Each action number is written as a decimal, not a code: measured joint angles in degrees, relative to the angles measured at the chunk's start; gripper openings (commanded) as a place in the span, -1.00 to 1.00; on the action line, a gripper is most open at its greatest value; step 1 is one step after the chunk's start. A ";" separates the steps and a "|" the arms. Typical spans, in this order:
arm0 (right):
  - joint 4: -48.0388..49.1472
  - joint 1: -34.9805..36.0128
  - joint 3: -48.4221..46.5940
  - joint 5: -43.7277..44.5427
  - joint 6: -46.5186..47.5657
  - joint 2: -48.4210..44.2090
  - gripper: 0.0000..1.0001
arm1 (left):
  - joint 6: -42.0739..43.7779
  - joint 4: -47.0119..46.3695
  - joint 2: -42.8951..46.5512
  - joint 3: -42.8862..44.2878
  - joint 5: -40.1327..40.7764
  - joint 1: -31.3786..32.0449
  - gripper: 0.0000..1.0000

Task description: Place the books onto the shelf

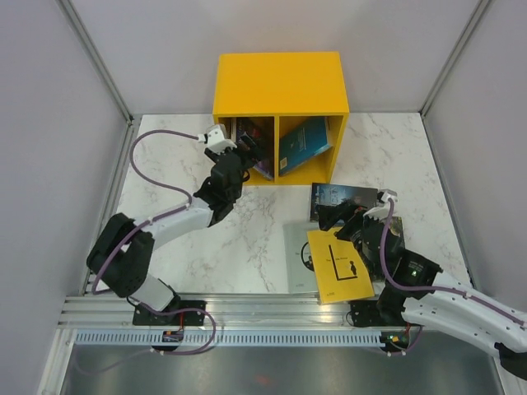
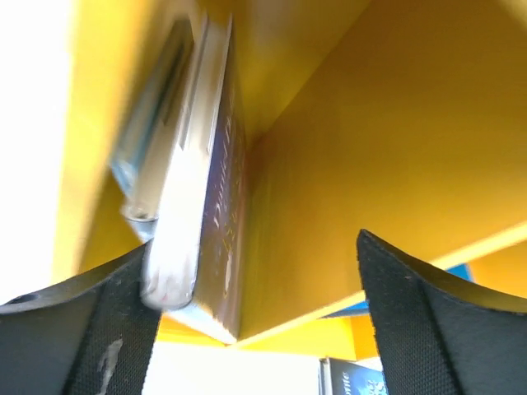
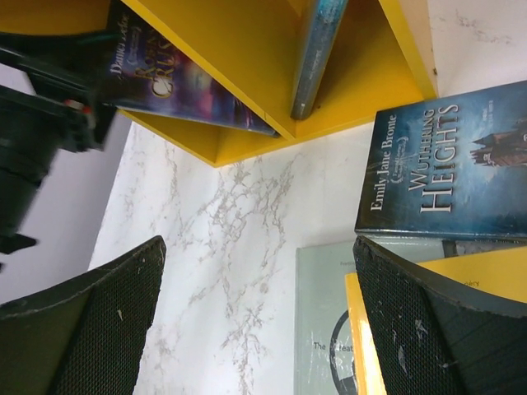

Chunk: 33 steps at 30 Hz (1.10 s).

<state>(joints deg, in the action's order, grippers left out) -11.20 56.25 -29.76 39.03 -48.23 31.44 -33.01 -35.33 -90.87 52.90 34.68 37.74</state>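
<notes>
The yellow shelf (image 1: 280, 78) stands at the back of the table with two open compartments. My left gripper (image 1: 245, 153) is at the mouth of the left compartment, open (image 2: 254, 263). Dark books (image 2: 216, 189) lean against that compartment's wall, right beside my left finger (image 2: 99, 329) and not clamped. A teal book (image 1: 303, 145) leans in the right compartment. On the table lie a dark "Wuthering Heights" book (image 3: 449, 160), a light blue book (image 3: 325, 329) and a yellow book (image 1: 338, 267) on top of it. My right gripper (image 3: 257, 247) hangs open over these books, holding nothing.
The marble table (image 1: 239, 239) is fenced by grey walls on both sides. A metal rail (image 1: 247, 317) with the arm bases runs along the near edge. The left arm (image 3: 33, 123) shows in the right wrist view, next to a purple book (image 3: 169, 82).
</notes>
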 measured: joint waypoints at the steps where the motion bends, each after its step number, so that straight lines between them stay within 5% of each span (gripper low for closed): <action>1: 0.00 0.00 0.00 -0.24 -0.13 0.74 0.96 | 0.15 1.16 2.21 -0.59 0.00 0.00 0.90; 6: 0.20 0.00 0.00 -1.79 -0.90 5.46 0.96 | 2.16 6.78 12.24 -2.47 -2.36 -0.13 0.80; 9: 0.87 0.00 0.00 -2.51 -1.29 7.41 0.96 | 2.89 8.48 17.68 -5.22 -5.40 -0.11 0.30; 10: 1.22 0.00 0.00 -2.80 -1.40 7.82 0.96 | 3.08 8.81 19.21 -6.54 -6.88 -0.11 -0.14; 15: 2.97 0.00 0.00 -3.48 -1.84 9.46 0.96 | 3.76 10.47 18.38 -9.90 -12.90 -0.11 -0.66; 16: 3.26 0.00 0.00 -3.69 -1.97 9.66 0.96 | 3.78 10.86 16.74 -9.90 -14.05 -0.11 -0.95; 33: 2.95 0.00 1.01 -2.51 -1.92 5.05 0.96 | 3.69 15.50 -5.81 1.18 -16.13 -0.11 -0.95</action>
<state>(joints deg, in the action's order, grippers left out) -8.25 56.25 -28.75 36.51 -50.15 36.49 -29.32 -19.84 -96.68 54.08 18.55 37.63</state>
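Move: The Robinson Crusoe book, just left leaning in the shelf's left compartment, has its middle about 9 cm ahead of the left hand, 1 cm right and 11 cm below. Already shelved books stand 5 cm left of the hand and 10 cm ahead; the yellow divider's front edge is 6 cm right and 6 cm ahead, both about 10 cm lower. From the right hand, Robinson Crusoe lies some 31 cm ahead, 21 cm left and 11 cm below. From Robinson Crusoe's near edge the left hand backs off about 7 cm, first rising, then shuts its wide-open fingers and sinks some 16 cm from its peak while tipping down and swinging right. Now low outside the compartment, the closed fingertips ease forward about 4 cm and slightly right, towards the book's foot by the divider. The open right hand dips and drifts left about 3 cm, then partly returns. ##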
